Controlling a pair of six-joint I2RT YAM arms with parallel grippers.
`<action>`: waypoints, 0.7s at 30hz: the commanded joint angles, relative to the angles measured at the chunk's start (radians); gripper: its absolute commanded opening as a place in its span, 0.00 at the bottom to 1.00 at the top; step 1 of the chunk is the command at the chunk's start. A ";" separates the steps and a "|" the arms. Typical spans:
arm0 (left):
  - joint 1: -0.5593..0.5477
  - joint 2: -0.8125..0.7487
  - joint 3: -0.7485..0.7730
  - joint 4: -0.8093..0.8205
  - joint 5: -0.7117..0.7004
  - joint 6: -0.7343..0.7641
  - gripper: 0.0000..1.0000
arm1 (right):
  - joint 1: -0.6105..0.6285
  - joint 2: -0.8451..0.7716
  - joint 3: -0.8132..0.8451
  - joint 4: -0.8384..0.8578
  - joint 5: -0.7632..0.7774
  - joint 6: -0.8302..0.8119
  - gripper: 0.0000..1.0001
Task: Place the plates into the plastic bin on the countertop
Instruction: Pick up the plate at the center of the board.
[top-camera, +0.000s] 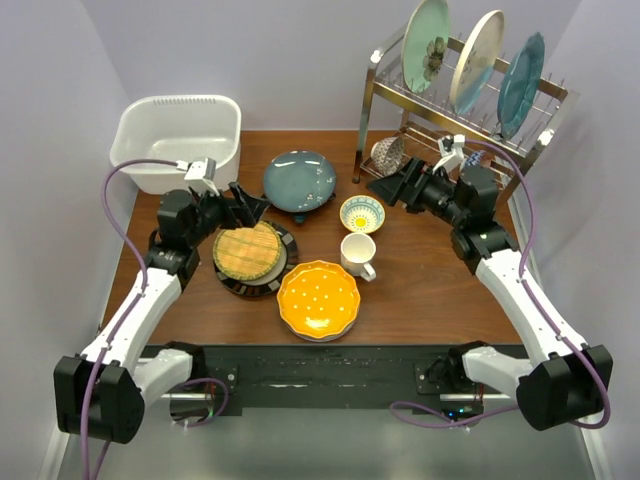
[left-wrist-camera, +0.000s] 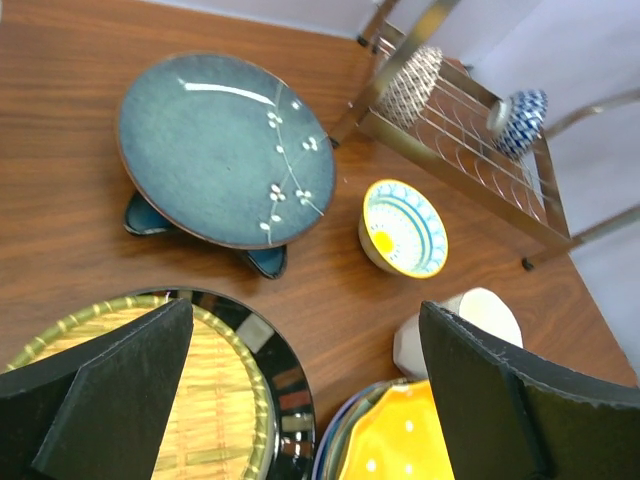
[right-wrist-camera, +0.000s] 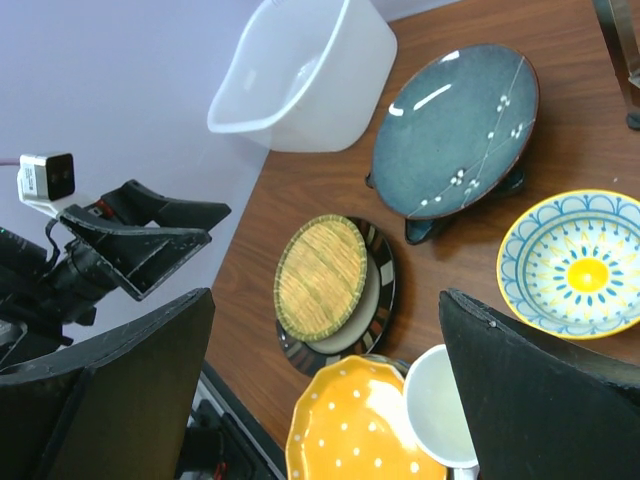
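Observation:
The white plastic bin (top-camera: 128, 128) stands empty at the countertop's (top-camera: 420, 290) back left. Flat on the wood lie a dark teal plate (top-camera: 299, 180), resting on a blue star-shaped plate, a yellow woven plate stacked on a pale plate and a black-rimmed one, and an orange dotted plate (top-camera: 318, 298) topping a small stack. Three more plates stand upright in the rack: pale green floral (top-camera: 426, 45), cream (top-camera: 476, 62) and blue (top-camera: 521, 85). My left gripper (top-camera: 250, 207) hovers open well above the woven plate's far edge. My right gripper (top-camera: 392, 187) hangs open high above the table in front of the rack, holding nothing.
A steel wire dish rack (top-camera: 400, 100) fills the back right, with small patterned bowls on its lower shelf. A yellow-and-blue bowl (top-camera: 362, 213) and a white mug (top-camera: 357, 254) stand mid-table between the plates. Walls close in on three sides.

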 joint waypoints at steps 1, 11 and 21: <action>0.016 0.015 -0.008 0.114 0.148 -0.043 1.00 | 0.015 -0.024 -0.011 -0.010 -0.021 -0.036 0.99; 0.016 0.126 0.031 0.011 0.255 0.021 1.00 | 0.032 0.008 -0.026 -0.049 -0.017 -0.056 0.99; 0.015 0.218 0.106 -0.217 0.381 0.113 0.96 | 0.054 0.020 -0.037 -0.110 -0.029 -0.107 0.99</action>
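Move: The yellow plate lies about 20 cm back from my left hand, 13 cm to its right and 16 cm below. The woven plate is some 9 cm back and 3 cm to the left of that hand, also 16 cm down, and the white mug about 10 cm back, 22 cm right and 15 cm down. From my right hand, the yellow plate is roughly 20 cm back, 14 cm left and 23 cm below. I sink my left hand about 6 cm, at first drifting right and then also drawing back, in all some 3.5 cm right and 2 cm back, to close in on the yellow plate. The wrist swings about 15 degrees clockwise as the fingers tip downward, still wide open and touching nothing. My right hand, open too, eases down nearly 4 cm. ##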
